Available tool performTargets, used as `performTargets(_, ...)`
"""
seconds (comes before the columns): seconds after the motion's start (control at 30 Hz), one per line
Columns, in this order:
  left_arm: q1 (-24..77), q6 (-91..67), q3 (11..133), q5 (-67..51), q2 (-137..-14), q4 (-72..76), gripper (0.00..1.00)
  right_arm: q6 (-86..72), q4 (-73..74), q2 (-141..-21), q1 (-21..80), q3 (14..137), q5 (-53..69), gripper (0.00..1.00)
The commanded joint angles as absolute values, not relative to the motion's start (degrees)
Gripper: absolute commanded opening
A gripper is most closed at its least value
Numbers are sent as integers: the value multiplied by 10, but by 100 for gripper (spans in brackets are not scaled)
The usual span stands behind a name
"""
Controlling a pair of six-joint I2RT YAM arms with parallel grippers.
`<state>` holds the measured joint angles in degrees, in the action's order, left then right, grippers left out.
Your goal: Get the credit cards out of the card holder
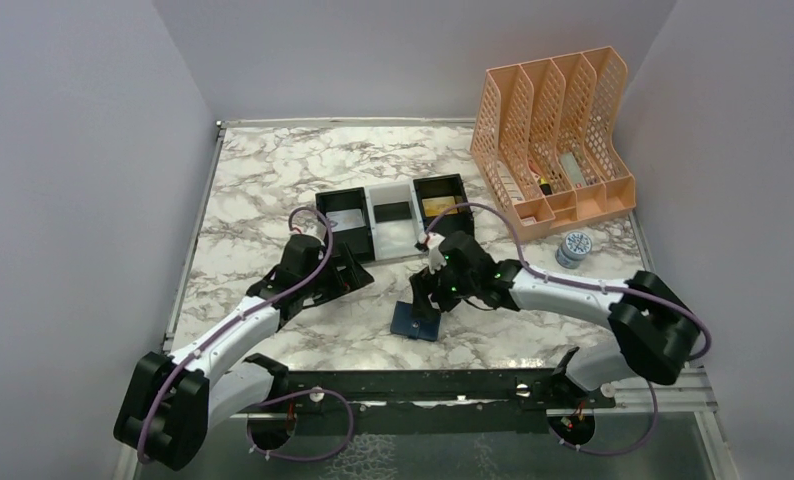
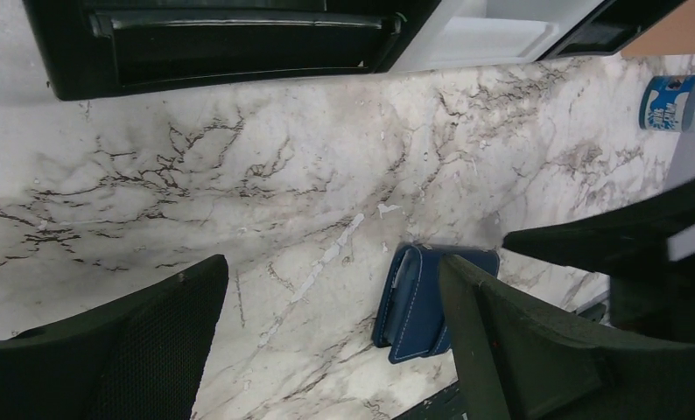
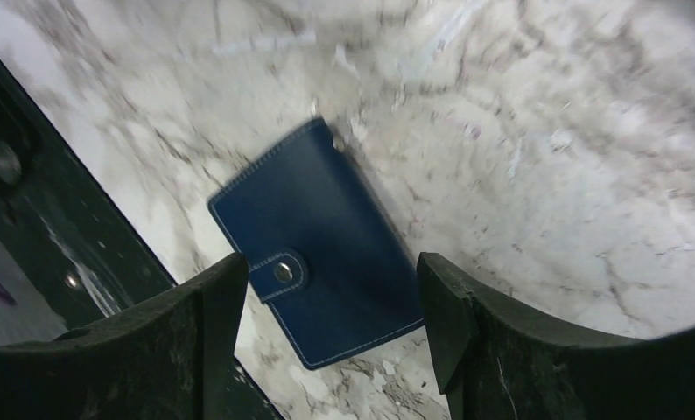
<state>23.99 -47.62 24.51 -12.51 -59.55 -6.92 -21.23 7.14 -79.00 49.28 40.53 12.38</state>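
The card holder (image 1: pixel 416 321) is a navy folding wallet lying shut on the marble near the front rail, its snap tab (image 3: pixel 279 272) fastened. My right gripper (image 1: pixel 425 302) hovers over it, open, and the wallet (image 3: pixel 318 236) lies below the gap between its fingers, untouched. To the left my left gripper (image 1: pixel 361 272) is open and holds nothing; in its view the wallet (image 2: pixel 418 302) sits by its right finger. A silver-grey card (image 1: pixel 345 222), a dark card (image 1: pixel 392 211) and a gold card (image 1: pixel 438 206) lie in the tray's three compartments.
The black-and-white three-compartment tray (image 1: pixel 374 238) sits just behind both grippers. A tall peach file rack (image 1: pixel 553 140) stands at the back right, with a small blue-and-white container (image 1: pixel 573 249) in front of it. The black front rail (image 1: pixel 423 385) runs close to the wallet.
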Motion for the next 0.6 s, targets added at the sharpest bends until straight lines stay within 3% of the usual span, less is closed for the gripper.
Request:
performTargets(0.0,243,-474,237,-140,-563,-65,93,-125,166,-858,495,457,216,71)
performTargets(0.3,243,-460,234,-154,-551,-71,93,-128,169,-911,494,470,223,65)
performTargets(0.57,284,-408,269,-194,-625,-59,91,-315,65,-850,495,354,191,42)
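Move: The card holder lies flat just under the right hand, its middle about 2 cm back, 2 cm to the left and some 6 cm below. The white bin stands roughly 18 cm ahead of that hand and 6 cm to its left, the right black bin about 19 cm ahead and 4 cm to its right, their middles some 3 cm lower. From the left hand the card holder is about 13 cm to the right, 7 cm back and 6 cm below. The right fingertips come down onto the right-hand end of the card holder, one over its cover and the other at its spine edge. The hand sinks about 4.5 cm, mostly at the start, while drawing back some 3 cm, and the wrist turns roughly 15 degrees; the open fingers close partway late on. ##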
